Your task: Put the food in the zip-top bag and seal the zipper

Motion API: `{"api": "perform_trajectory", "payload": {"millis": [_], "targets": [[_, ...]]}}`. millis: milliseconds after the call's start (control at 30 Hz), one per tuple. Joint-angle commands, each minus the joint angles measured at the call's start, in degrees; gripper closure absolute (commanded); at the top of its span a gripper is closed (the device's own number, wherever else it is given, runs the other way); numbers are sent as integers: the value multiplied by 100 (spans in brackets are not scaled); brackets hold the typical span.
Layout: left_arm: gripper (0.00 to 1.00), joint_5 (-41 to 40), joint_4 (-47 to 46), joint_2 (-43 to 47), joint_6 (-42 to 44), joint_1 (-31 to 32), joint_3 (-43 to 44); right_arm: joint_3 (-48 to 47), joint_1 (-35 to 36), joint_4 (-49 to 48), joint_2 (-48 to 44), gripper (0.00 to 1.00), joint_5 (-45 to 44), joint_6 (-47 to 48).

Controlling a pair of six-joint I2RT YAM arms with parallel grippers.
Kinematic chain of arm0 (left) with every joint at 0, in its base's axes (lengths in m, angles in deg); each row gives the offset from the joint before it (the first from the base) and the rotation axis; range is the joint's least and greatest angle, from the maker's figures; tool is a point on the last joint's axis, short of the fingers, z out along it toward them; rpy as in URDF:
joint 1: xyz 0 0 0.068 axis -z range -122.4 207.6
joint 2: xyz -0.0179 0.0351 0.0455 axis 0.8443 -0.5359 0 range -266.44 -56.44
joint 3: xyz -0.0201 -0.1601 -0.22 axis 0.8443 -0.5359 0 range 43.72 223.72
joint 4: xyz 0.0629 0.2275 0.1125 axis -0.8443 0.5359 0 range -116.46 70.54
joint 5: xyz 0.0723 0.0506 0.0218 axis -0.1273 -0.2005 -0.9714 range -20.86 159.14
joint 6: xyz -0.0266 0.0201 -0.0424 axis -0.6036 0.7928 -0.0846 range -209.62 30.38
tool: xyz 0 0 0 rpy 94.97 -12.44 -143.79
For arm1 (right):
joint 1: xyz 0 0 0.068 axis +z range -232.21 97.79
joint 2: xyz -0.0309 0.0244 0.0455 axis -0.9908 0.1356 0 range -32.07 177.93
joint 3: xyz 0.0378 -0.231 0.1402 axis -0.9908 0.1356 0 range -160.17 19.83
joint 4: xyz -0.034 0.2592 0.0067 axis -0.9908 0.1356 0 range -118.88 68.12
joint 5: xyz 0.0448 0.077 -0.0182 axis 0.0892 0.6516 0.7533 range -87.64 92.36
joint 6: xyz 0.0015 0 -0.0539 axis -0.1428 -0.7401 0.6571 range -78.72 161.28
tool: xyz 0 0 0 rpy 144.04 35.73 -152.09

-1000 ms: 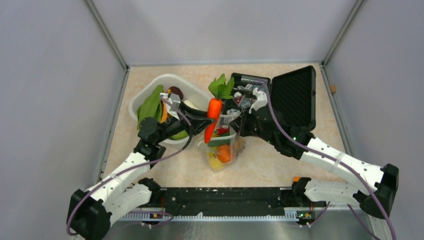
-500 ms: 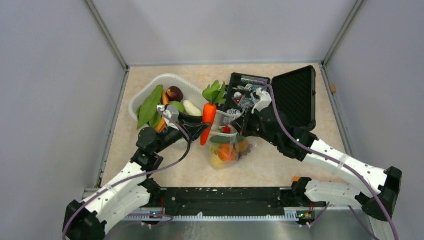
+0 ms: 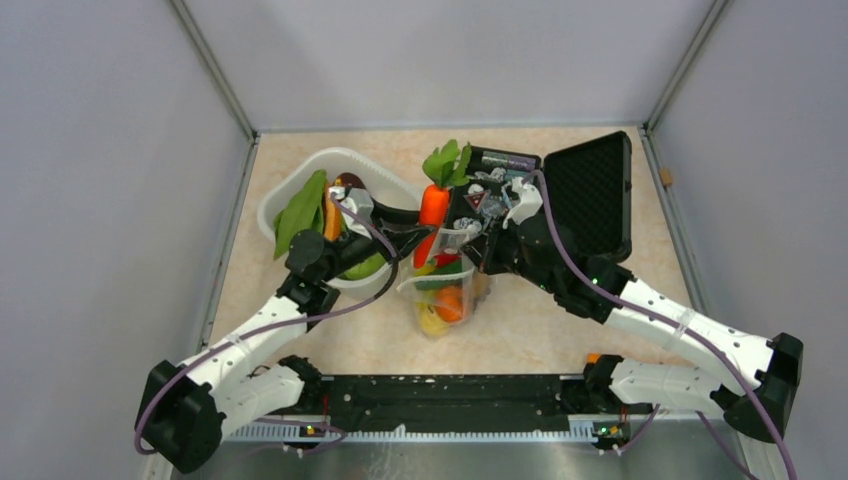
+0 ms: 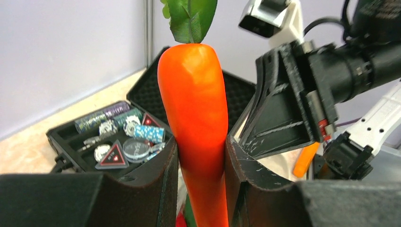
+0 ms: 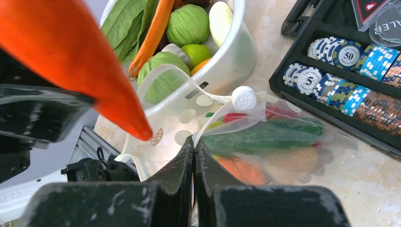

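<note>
An orange carrot (image 4: 194,94) with green leaves (image 3: 447,163) stands tip-down between the jaws of my left gripper (image 4: 201,146), which is shut on it. The carrot's tip (image 5: 137,127) hangs just over the open mouth of the clear dotted zip-top bag (image 5: 189,118). My right gripper (image 5: 194,146) is shut on the bag's mouth edge and holds it up. The zipper (image 5: 208,97), with its white slider (image 5: 244,98), is apart. Inside the bag (image 3: 440,300) lie a cucumber (image 5: 265,137), a tangerine (image 5: 241,170) and a red pepper (image 5: 246,116).
The white basket (image 3: 290,190), left of the bag, holds green leaves (image 3: 300,210), a thinner carrot (image 5: 151,38) and round green fruit (image 5: 187,23). An open black case (image 3: 590,190) of poker chips (image 5: 331,85) sits right behind the bag. Grey walls enclose the table.
My left gripper moved a little left with the carrot, then back right, and the carrot still stands over the bag's mouth. The right gripper kept its hold on the bag's edge.
</note>
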Motion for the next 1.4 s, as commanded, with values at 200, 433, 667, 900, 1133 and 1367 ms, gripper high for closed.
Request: {"api": "perform_trajectory", "payload": {"millis": [200, 433, 667, 900, 1133, 1367], "targets": [[78, 415, 1207, 540, 1011, 74, -505, -60, -17, -295, -190, 100, -151, -33], [72, 761, 2932, 658, 1980, 142, -330, -93, -17, -383, -181, 100, -164, -59], [62, 401, 4001, 561, 2386, 253, 11, -129, -22, -407, -221, 100, -235, -53], [32, 503, 4483, 312, 2208, 278, 608, -80, -23, -646, -225, 100, 110, 55], [21, 529, 3057, 276, 1397, 273, 724, -82, -20, -642, -99, 100, 408, 97], [24, 706, 2904, -382, 1333, 278, 1032, -157, -24, -575, -92, 100, 397, 113]]}}
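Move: The left hand holds the carrot upright, leaves up. The mouth of the zip-top bag lies some 3 cm back, 1 cm right and 10 cm below that hand. The right gripper pinching the bag's rim is roughly 11 cm right, 3 cm back and 8 cm lower. The vegetable basket's middle is about 22 cm left, 9 cm ahead and 24 cm below; the poker case about 15 cm right, 15 cm ahead and 28 cm below. From the right hand, the mouth is level ahead, about 10 cm left and 2 cm below. Still gripping the carrot, the left hand lowers it tip first into the bag's mouth, sinking about 12 cm and drawing back some 4 cm while its fingers tip down nearly 30 degrees. There they open wide and let go, and the hand rises about 5 cm, easing slightly forward and right. The right gripper keeps its pinch on the bag's rim, drifting about 1 cm back and left at the end. ##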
